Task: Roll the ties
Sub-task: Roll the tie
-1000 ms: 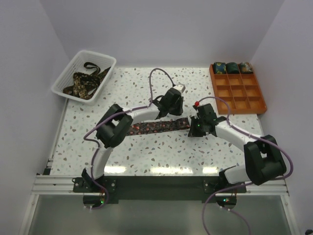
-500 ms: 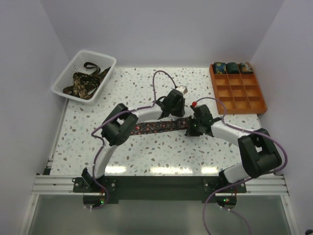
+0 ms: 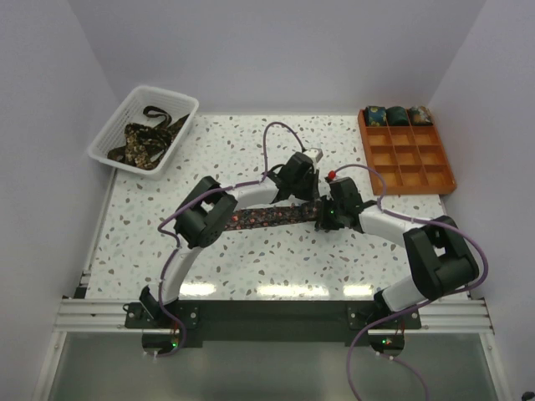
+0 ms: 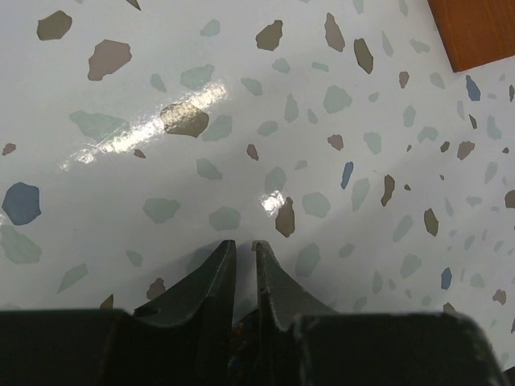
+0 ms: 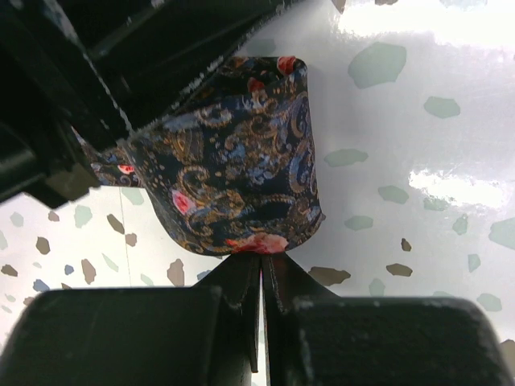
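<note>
A dark paisley tie (image 3: 267,217) lies flat across the middle of the table, with its right end between the two grippers. My right gripper (image 3: 327,214) is shut on that end. In the right wrist view the tie (image 5: 233,161) curls up in a loop just ahead of the shut right gripper (image 5: 263,257), which pinches its lower edge. My left gripper (image 3: 307,199) stands over the same end. In the left wrist view the left gripper (image 4: 244,244) is nearly shut, with dark printed fabric caught deep between its fingers. Three rolled ties (image 3: 397,115) sit in the tray's back row.
An orange gridded tray (image 3: 418,171) stands at the back right, and its corner (image 4: 475,28) shows in the left wrist view. A white mesh basket (image 3: 113,134) at the back left holds several loose ties (image 3: 144,138). The left arm's black body (image 5: 80,80) crowds the tie's far side.
My right gripper has moved a little left along the tie's end. The left arm's elbow has swung right, and the tie's right end has bunched into a loop.
</note>
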`<move>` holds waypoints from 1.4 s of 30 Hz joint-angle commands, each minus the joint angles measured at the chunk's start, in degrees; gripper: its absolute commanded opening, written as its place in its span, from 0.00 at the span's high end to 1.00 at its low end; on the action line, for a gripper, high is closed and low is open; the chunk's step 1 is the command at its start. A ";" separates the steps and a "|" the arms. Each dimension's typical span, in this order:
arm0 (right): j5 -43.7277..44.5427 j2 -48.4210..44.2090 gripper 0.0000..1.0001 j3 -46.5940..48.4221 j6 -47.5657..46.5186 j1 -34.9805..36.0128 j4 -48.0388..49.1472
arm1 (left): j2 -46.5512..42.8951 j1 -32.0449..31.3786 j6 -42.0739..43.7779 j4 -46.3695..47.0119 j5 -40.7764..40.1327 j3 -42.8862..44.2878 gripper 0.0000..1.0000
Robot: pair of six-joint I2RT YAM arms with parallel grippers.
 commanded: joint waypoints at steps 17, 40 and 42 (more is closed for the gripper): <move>3.19 -0.34 1.00 -3.34 9.88 0.38 13.02 | -0.50 -0.89 -0.50 1.05 2.77 -2.21 0.78; -7.17 -12.12 0.55 5.45 -0.57 -7.43 -10.80 | -21.94 4.65 -13.59 6.06 -6.13 -18.20 0.49; -11.29 -11.43 0.50 5.71 -0.84 -11.20 -9.58 | -24.30 4.39 -15.17 7.73 -5.24 -21.88 0.49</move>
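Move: The rolled end of the tie lies between the hands: about 4 cm ahead of the right fingertips and 1 cm to their left, at about their height. From the left fingertips it is some 3 cm back, level sideways and 1 cm lower. The unrolled strip's middle is about 14 cm left of the right hand and 2 cm ahead, the wooden organizer roughly 25 cm to its right and 22 cm ahead. Nudge the tie roll from both sides with nearly shut fingers: ease the right tips forward about 1.5 cm against its near edge and the left tips back and rightward a centimetre or so at its far side. Then open both grippers and back off: swing the left one up and left, about 8 cm each way, first arcing outward, while the right rises some 6 cm, then drifts right, away from the roll. ##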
